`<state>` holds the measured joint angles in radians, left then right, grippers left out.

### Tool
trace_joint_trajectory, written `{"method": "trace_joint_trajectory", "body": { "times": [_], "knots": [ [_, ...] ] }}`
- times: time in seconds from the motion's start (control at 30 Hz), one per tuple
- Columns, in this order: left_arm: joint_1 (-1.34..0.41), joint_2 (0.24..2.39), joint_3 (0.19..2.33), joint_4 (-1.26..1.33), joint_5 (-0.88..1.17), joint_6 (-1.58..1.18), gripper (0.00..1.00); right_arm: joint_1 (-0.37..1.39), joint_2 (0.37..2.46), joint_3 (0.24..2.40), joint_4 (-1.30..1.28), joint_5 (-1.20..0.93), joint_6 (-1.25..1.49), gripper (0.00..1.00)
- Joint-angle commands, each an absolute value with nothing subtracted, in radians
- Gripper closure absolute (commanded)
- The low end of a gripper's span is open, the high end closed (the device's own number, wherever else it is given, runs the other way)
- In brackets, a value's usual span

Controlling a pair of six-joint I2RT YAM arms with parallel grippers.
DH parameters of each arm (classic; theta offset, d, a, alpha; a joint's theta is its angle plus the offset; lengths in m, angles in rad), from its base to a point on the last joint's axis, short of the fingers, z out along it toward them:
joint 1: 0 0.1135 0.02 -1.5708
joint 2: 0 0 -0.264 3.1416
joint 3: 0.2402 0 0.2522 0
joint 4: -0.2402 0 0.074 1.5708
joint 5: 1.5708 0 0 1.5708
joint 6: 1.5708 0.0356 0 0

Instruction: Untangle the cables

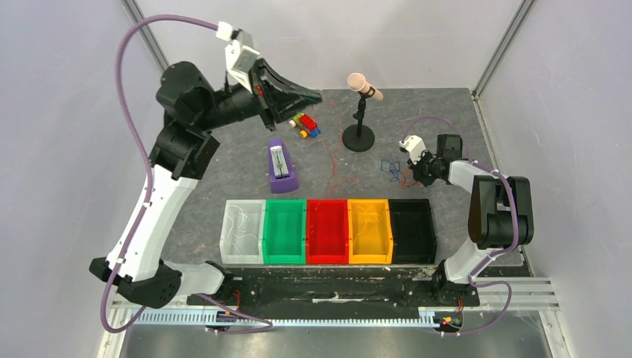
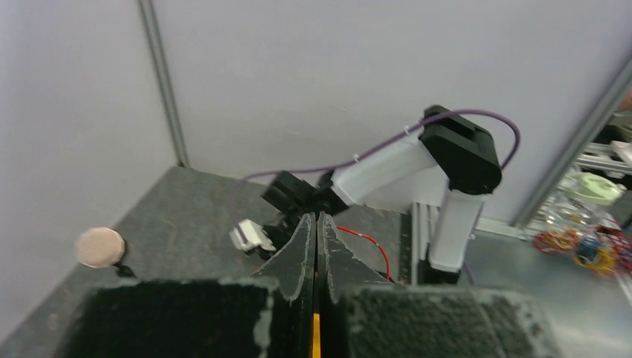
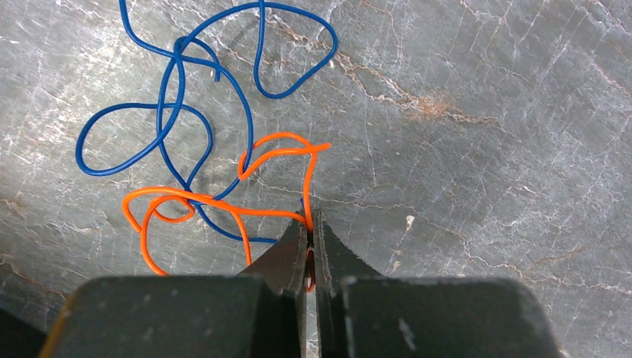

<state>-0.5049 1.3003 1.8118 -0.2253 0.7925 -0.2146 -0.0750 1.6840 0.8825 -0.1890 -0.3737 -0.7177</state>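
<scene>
My left gripper (image 1: 317,95) is raised over the back of the table, its jaws pressed together (image 2: 317,218). A thin red cable (image 1: 329,142) hangs from its tip down to the tabletop, and in the left wrist view it arcs out beside the right finger (image 2: 369,240). At the right, my right gripper (image 1: 410,171) is low on the table, shut on an orange cable (image 3: 279,151) that passes between its jaws (image 3: 311,218). That orange cable loops through a dark blue cable (image 3: 179,89) lying flat on the table (image 1: 389,168). White cables (image 1: 240,224) lie in the white bin.
A row of bins sits near the front: white (image 1: 228,253), green (image 1: 283,255), red (image 1: 326,257), yellow (image 1: 370,257), black (image 1: 412,257). A microphone on a stand (image 1: 359,112), a purple device (image 1: 281,168) and toy bricks (image 1: 305,124) stand behind them.
</scene>
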Motion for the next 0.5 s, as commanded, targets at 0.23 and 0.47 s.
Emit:
{"method": "trace_joint_trajectory", "body": {
  "times": [0.23,0.47],
  "knots": [
    [-0.545,1.157,1.487,-0.197,0.754,-0.288,0.98,-0.089,1.704,0.9,-0.214,-0.327,-0.713,1.0],
    [-0.539,1.168,1.456,-0.243,0.587,-0.265,0.98,-0.089,1.704,0.897,-0.216,-0.331,-0.712,1.0]
  ]
}}
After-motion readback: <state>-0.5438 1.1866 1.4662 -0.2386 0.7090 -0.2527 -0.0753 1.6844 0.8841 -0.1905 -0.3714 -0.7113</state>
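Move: The red cable hangs from the left hand, high over the work area. The red bin lies about 54 cm below that hand, some 8 cm back and 2 cm to its right. The green bin stands 10 cm left of the hand and the yellow bin 16 cm right, both also 8 cm back; the purple metronome is 12 cm ahead and 12 cm left. From the right hand, the red bin is roughly 18 cm back and 30 cm left. The red cable, still pinched in the left hand's shut fingers, is brought down about 10 cm almost straight towards the red bin, quickly at first and then easing to a stop. The left wrist rolls some 15 degrees, its forward side going down. The right hand stays low at the table, its closed fingers keeping hold of the orange cable. ##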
